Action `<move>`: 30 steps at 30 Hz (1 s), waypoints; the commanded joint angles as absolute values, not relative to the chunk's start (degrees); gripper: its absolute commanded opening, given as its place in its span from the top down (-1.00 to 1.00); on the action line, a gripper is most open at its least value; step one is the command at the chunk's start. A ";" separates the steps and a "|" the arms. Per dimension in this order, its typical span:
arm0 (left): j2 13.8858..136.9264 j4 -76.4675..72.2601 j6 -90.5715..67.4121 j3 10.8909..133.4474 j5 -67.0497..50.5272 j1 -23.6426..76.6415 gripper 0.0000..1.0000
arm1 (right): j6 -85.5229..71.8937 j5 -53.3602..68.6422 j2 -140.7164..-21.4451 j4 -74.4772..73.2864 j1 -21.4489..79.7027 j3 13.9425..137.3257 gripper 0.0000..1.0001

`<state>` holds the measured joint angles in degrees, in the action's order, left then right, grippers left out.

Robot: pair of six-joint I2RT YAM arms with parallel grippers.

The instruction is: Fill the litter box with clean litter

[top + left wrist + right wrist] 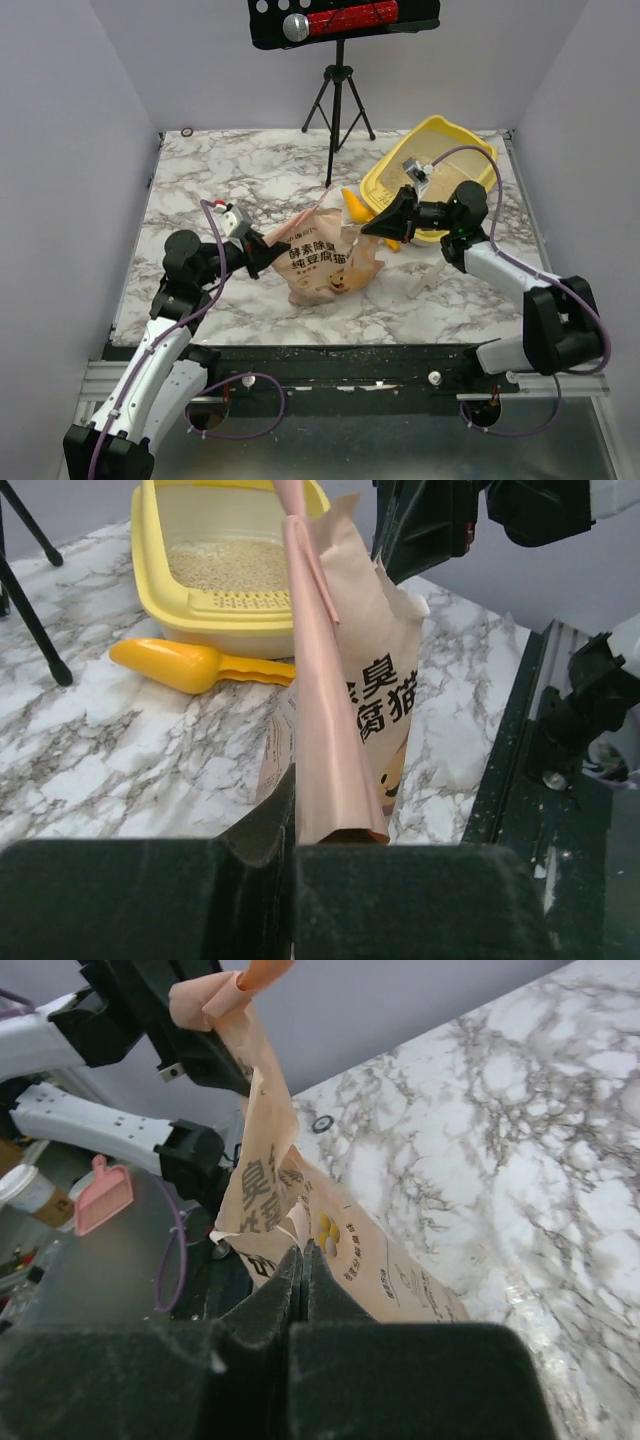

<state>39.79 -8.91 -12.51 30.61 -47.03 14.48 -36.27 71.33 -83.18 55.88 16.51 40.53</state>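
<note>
The yellow litter box (pixel 437 140) stands at the back right, tilted on the marble; in the left wrist view the litter box (pixel 150 550) holds a shallow layer of beige clean litter (pixel 225 565). A tan printed paper bag (pixel 325 262) sits mid-table between both arms. My left gripper (pixel 283 247) is shut on the bag's left edge, its jaws (pixel 293 845) pinching a pink folded seam of the bag (pixel 375 650). My right gripper (pixel 368 230) is shut on the bag's right corner; its closed jaws (pixel 303 1258) meet the bag (pixel 390 1270) at the paper's edge.
An orange-yellow scoop (pixel 352 205) lies between bag and box, also the scoop (pixel 185 665) in front of the box. A black tripod (pixel 338 100) stands at the back centre. A small ring (pixel 187 131) lies at the far left corner. The table's near edge has a black rail (pixel 520 780).
</note>
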 commanded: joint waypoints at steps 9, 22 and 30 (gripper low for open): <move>39.73 -4.22 -27.33 31.46 -46.23 14.50 1.00 | -24.86 53.62 -64.87 7.82 16.17 39.39 0.99; 46.94 12.30 -33.74 37.80 -54.05 13.80 1.00 | -35.94 55.11 -55.11 -5.00 15.65 33.75 0.99; 44.74 17.84 -38.93 31.48 -57.83 13.71 1.00 | -44.73 59.50 -55.37 -4.83 14.51 27.08 0.99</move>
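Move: Both grippers already pinch the rim of the litter bag. The bag's body hangs about 3 cm ahead and 9 cm to the right of the left gripper, its middle some 12 cm below; from the right gripper it lies about 8 cm left, 2 cm back and 11 cm below. From the right gripper, the yellow scoop lies about 14 cm ahead and 3 cm right, the litter box some 27 cm ahead and 18 cm right, both around 20 cm lower. Keep both grippers shut on the bag's rim and bring the bag back and down, away from the scoop and litter box. Draw the right gripper back about 7 cm, down 6 and a little right; the left, first sinking, then mostly back, goes only some 4 cm each way. Roll both wrists about 40 degrees, their tops tipping forward. ##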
